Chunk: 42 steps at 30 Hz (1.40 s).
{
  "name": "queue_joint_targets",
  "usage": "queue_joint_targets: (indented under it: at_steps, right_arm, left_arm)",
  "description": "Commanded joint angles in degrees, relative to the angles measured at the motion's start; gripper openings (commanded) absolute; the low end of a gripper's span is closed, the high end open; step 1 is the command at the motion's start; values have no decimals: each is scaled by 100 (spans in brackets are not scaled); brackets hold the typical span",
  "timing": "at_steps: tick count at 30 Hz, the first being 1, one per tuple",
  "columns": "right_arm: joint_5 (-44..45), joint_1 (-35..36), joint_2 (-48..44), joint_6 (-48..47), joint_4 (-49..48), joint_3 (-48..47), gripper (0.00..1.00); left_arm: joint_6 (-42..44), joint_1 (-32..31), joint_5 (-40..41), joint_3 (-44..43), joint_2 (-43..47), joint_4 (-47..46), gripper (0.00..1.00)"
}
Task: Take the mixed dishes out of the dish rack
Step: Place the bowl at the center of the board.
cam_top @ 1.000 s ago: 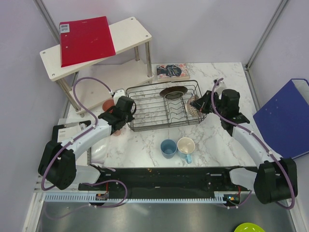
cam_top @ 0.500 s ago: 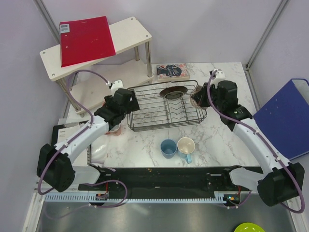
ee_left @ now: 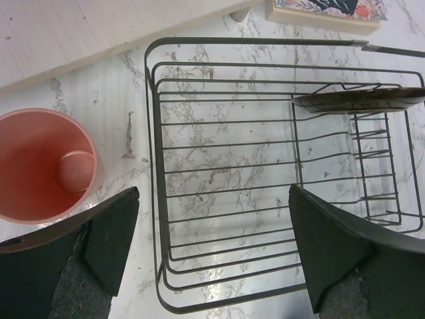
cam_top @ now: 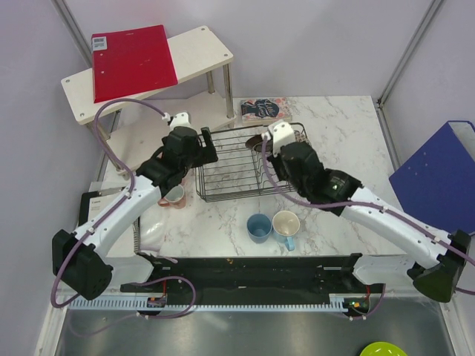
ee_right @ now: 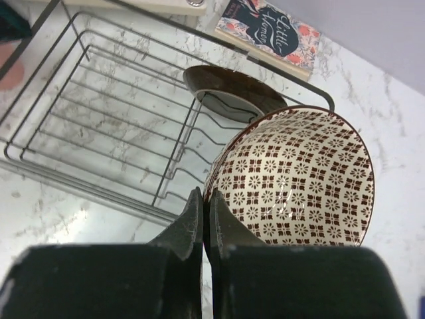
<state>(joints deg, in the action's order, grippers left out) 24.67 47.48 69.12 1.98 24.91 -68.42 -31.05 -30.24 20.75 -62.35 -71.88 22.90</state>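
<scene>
The dark wire dish rack [cam_top: 230, 178] stands mid-table. My left gripper [ee_left: 212, 246] hangs open over the rack's [ee_left: 219, 166] left end, nothing between its fingers [ee_left: 113, 232]. Left of the rack a salmon-pink tumbler [ee_left: 40, 166] stands upright on the marble, also seen from above [cam_top: 174, 196]. My right gripper [ee_right: 207, 199] is shut on the rim of the red-patterned bowl [ee_right: 299, 179], held tilted above the rack's right end. A dark red-brown plate [ee_right: 232, 93] stands in the dividers. In front of the rack sit a blue cup [cam_top: 258, 228] and a cream mug with a light-blue handle [cam_top: 286, 225].
A white two-tier shelf [cam_top: 197, 52] with a red folder [cam_top: 132, 61] stands at the back left. A book [cam_top: 265, 109] lies behind the rack. A blue binder [cam_top: 438, 178] leans at the right edge. A lime-green dish [cam_top: 382, 348] lies off the table, bottom right.
My left gripper opened, left the tumbler standing and rose over the rack's left end. My right arm swung left over the rack, carrying the bowl.
</scene>
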Motion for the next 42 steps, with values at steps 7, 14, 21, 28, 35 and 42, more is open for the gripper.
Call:
queue_joint_targets:
  at_steps: [7, 14, 21, 28, 35, 42]
  right_arm:
    - [3631, 3177, 56, -2218, -22, 154, 0]
    - [3818, 4688, 14, -2807, 208, 145, 0]
    - [3265, 5710, -803, -3853, 242, 611, 0]
    - [2140, 5772, -1832, -4277, 795, 840, 0]
    - [1349, 5509, -1815, -3714, 1429, 471, 0]
    - [1084, 5359, -1665, -3345, 2053, 154, 0]
  left_arm:
    - [731, 0, -897, -515, 411, 531, 99]
    - [977, 0, -1099, -471, 596, 567, 99]
    - [1136, -8, -1670, -340, 912, 585, 99]
    - [1829, -245, -2769, -181, 1299, 409, 99]
    - [2586, -1440, -2375, -435, 1255, 136, 99]
    - [2893, -1529, -2216, -1322, 1413, 434, 99]
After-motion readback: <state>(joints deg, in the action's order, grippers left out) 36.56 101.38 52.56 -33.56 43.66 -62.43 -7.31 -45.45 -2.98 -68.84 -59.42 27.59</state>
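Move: The right hand already holds the patterned bowl by its rim; the open board in front of the rack lies about 8 cm back and 9 left of it, 25 below. The blue cup is some 12 back and 7 left, the cream cup 10 back and 2 right, the brown bowl 13 ahead and 4 left. From the empty left hand, the patterned bowl is roughly level ahead, 20 cm right and a little higher. Right hand swings the pinched bowl 22 cm back from the rack, counter-clockwise; open left hand follows back-right. ##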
